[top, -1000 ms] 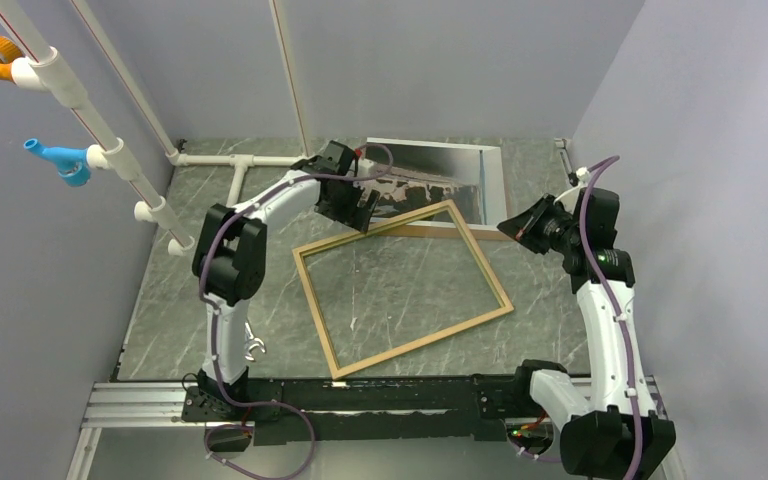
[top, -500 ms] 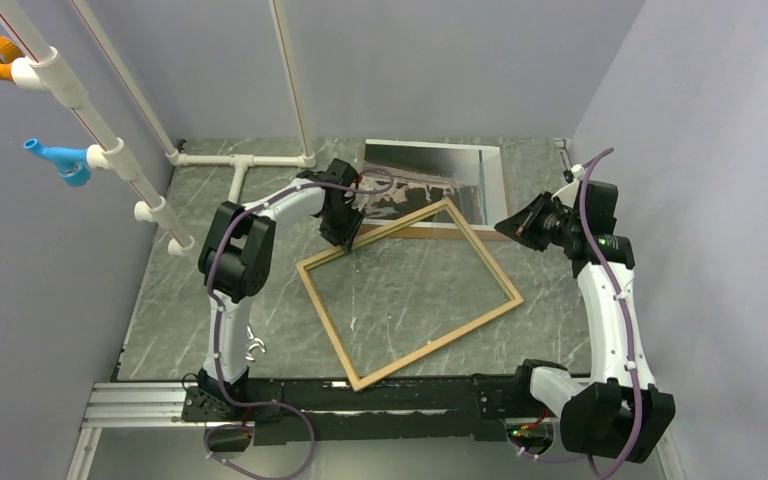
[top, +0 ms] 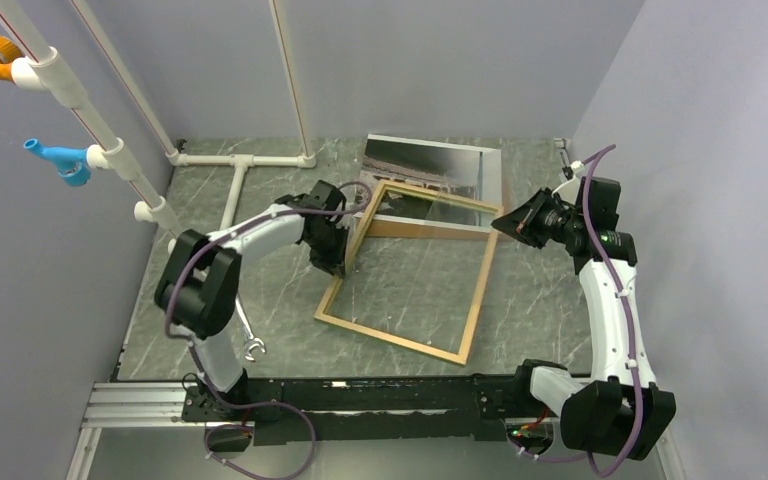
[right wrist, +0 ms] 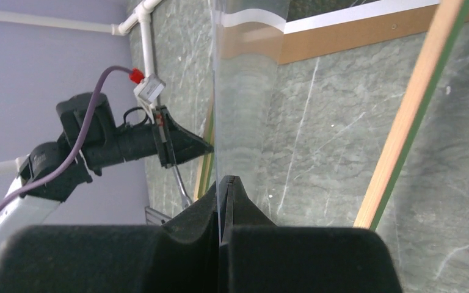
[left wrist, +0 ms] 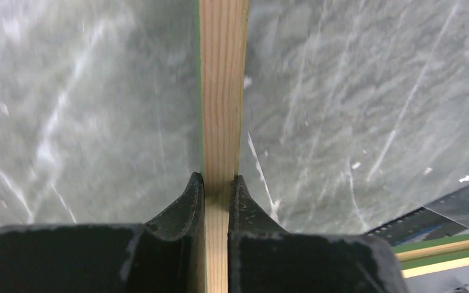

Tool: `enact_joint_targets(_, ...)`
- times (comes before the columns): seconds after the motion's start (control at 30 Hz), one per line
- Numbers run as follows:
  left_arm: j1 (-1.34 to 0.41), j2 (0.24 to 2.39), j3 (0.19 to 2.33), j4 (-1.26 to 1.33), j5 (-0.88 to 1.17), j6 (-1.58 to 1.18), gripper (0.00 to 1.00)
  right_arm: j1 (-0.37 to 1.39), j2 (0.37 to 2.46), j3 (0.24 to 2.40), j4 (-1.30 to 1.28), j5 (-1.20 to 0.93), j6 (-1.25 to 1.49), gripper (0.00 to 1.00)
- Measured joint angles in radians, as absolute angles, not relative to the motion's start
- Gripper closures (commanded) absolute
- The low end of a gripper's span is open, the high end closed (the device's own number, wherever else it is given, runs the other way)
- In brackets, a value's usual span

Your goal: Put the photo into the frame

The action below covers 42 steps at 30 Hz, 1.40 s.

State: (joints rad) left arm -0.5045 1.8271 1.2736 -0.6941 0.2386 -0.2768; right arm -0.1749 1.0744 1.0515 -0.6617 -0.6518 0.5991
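The frame (top: 479, 290) is light tan wood with a green underside and lies askew, its far edge reaching over the photo (top: 430, 165). My left gripper (top: 338, 258) is shut on the frame's left border; in the left wrist view the wooden strip (left wrist: 223, 91) runs up from between the closed jaws (left wrist: 218, 180). At the frame's far right corner, my right gripper (top: 503, 221) is shut (right wrist: 225, 182) on the edge of a thin clear pane (right wrist: 244, 110). The frame's wooden border (right wrist: 403, 128) passes to the right of it. The photo lies face up at the back.
A brown backing board (top: 430, 229) lies under the photo, its near edge showing. White pipes (top: 240, 175) lie at the back left, and a wrench (top: 248, 340) lies beside the left arm. A metal rail (top: 360, 395) lines the front, with walls close on three sides.
The left gripper has closed on the frame's left border and pulled back toward the near side. The frame has swung counter-clockwise with its far edge over the photo. The right arm has barely shifted.
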Motion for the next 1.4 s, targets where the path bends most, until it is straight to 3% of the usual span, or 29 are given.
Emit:
enact_joint_targets(0.33,-0.51,1.533,0.985,-0.659,0.115,-0.566,1.0,-0.175,1.071,1.009,-0.634,-0.712,0.649,1.0)
enact_joint_targets(0.67,-0.544,1.507,0.876,-0.617,0.05,-0.702,1.0,-0.175,1.071,1.005,-0.633,-0.733,0.654,1.0)
enact_joint_targets(0.87,-0.567,1.517,0.863,-0.597,0.049,-0.713,0.91,-0.175,1.069,0.913,-0.584,-0.752,0.673,1.0)
enact_joint_targets(1.0,-0.579,1.567,0.868,-0.583,0.057,-0.715,0.79,-0.175,1.069,0.827,-0.554,-0.761,0.701,1.0)
enact_joint_targets(1.27,-0.608,1.595,0.899,-0.58,0.105,-0.731,0.36,-0.175,1.081,0.799,-0.526,-0.766,0.716,1.0)
enact_joint_targets(1.4,-0.622,1.594,0.913,-0.58,0.109,-0.749,0.2,-0.175,1.081,0.799,-0.524,-0.765,0.717,1.0)
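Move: The frame, its left side already pinched by the left hand, has its middle about 14 cm to that hand's right, 1 cm ahead and 2 cm lower. The photo lies some 21 cm ahead and 18 cm right, 4 cm lower, and the wrench 13 cm back and 16 cm left, 5 cm lower. From the right hand, which holds a clear sheet, the frame's middle is level in reach, 15 cm left and 24 cm below; the photo is 21 cm ahead, 13 cm left, 23 cm below. The frame, still gripped by its left side, is pulled back about 8 cm and swung left, the left hand turning some 25 degrees counter-clockwise; that hand then lowers it, drifts back to the right and opens astride the bar. Later the right hand, keeping its pinch on the clear sheet, sinks about 6 cm and tips slightly down. ##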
